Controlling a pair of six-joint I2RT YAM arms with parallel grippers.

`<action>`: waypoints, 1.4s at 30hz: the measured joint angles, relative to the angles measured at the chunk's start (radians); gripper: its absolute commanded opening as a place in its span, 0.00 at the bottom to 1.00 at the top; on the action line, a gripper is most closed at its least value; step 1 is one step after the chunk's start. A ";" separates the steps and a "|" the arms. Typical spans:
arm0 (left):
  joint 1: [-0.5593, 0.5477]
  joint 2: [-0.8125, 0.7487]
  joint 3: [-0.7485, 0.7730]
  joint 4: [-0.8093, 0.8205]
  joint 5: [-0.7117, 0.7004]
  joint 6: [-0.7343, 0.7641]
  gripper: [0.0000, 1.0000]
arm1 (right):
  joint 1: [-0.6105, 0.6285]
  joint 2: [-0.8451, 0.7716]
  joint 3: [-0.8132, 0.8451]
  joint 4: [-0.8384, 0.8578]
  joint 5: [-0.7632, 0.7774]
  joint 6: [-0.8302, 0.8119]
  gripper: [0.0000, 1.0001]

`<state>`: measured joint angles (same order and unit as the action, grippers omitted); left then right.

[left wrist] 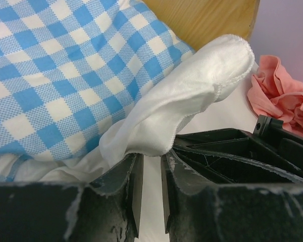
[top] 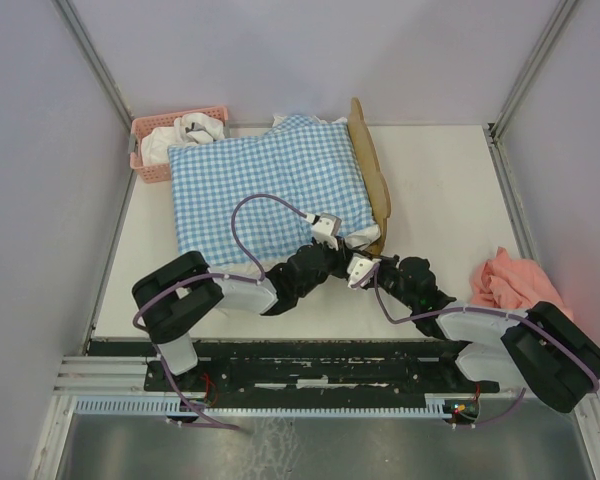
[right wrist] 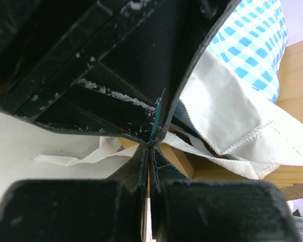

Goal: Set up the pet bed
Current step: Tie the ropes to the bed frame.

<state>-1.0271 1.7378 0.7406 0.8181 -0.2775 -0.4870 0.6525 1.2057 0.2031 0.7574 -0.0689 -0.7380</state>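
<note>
The pet bed stands across the table with its wavy wooden headboard [top: 370,165] on the right. Blue-white gingham bedding [top: 265,190] covers its base. My left gripper [top: 342,240] is at the bedding's near right corner. In the left wrist view its jaws [left wrist: 151,156] stand a narrow gap apart, and the bedding's white ruffle [left wrist: 192,96] drapes down onto their tips, with wood [left wrist: 202,20] behind. My right gripper [top: 365,262] sits just beside it. Its jaws [right wrist: 150,147] are pressed together, right in front of the wooden frame [right wrist: 177,156] under the ruffle [right wrist: 227,116], with nothing seen between them.
A pink basket [top: 180,115] holding white cloth [top: 195,128] stands at the back left, touching the bedding's corner. A crumpled pink cloth [top: 505,280] lies at the table's right edge, beside the right arm. Grey walls enclose the table on three sides.
</note>
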 measured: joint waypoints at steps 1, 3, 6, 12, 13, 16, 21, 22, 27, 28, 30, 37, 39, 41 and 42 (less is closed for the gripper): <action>0.000 0.004 0.003 0.000 0.001 0.003 0.28 | 0.000 0.000 0.000 0.000 0.000 0.000 0.02; 0.000 0.006 0.007 -0.002 0.003 0.009 0.29 | 0.000 0.000 0.000 0.000 0.000 0.001 0.02; 0.000 0.011 0.017 -0.001 0.003 0.013 0.28 | -0.002 0.000 0.000 -0.002 0.000 0.001 0.02; 0.002 0.031 0.039 0.000 0.018 0.018 0.03 | -0.007 0.006 0.000 -0.002 0.000 0.002 0.02; 0.002 0.033 0.039 -0.001 0.019 0.018 0.03 | -0.007 0.006 0.000 -0.002 -0.001 0.002 0.02; 0.002 0.034 0.039 -0.001 0.024 0.018 0.03 | -0.007 0.007 0.000 -0.001 -0.001 0.002 0.02; 0.002 0.034 0.038 0.000 0.029 0.018 0.03 | -0.014 0.016 0.000 0.005 -0.004 0.007 0.02; 0.002 0.034 0.038 0.001 0.032 0.018 0.03 | -0.015 0.016 0.000 0.005 -0.007 0.008 0.02; 0.003 0.031 0.017 0.015 0.045 0.018 0.03 | -0.027 0.017 0.000 0.006 -0.021 0.018 0.02; 0.003 0.031 0.012 0.017 0.047 0.018 0.03 | -0.028 0.017 0.000 0.006 -0.023 0.019 0.02; 0.003 0.027 0.004 0.022 0.048 0.017 0.03 | -0.032 0.017 0.000 0.006 -0.029 0.020 0.02; 0.004 0.009 0.000 0.031 0.056 0.017 0.03 | -0.039 0.018 0.000 -0.003 -0.034 0.011 0.02; 0.004 0.005 -0.002 0.034 0.065 0.016 0.03 | -0.040 0.020 0.002 -0.007 -0.036 0.007 0.02; 0.004 0.003 -0.002 0.042 0.074 0.016 0.03 | -0.040 0.022 0.002 -0.008 -0.039 0.003 0.02; 0.004 0.002 -0.002 0.045 0.076 0.015 0.03 | -0.040 0.024 0.002 -0.008 -0.041 0.000 0.02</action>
<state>-1.0233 1.7401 0.7391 0.8627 -0.2012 -0.4717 0.6128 1.2293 0.2054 0.7498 -0.1101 -0.7383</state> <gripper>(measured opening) 0.034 0.026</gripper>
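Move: The white rope I want lies right at my left fingertips, about 1 cm to the right, near the cover's ruffled corner. That corner flops some 3 cm ahead and 2 cm right of my left hand, about 2 cm higher. The bed frame's corner is roughly 4 cm ahead, 2 cm right and 3 cm lower; the headboard's near end is about 3 cm ahead and 5 cm right. From my right hand, the rope is 1 cm left. I ease my part-open left fingers about 1 cm to the right, up against my right fingertips, and shut them to pinch the rope there. I keep that pinch, dip slightly and creep about 1 cm back, then lift some 1.5 cm. My right fingers stay shut, keeping the rope as that hand sinks slowly by about 1 cm. ##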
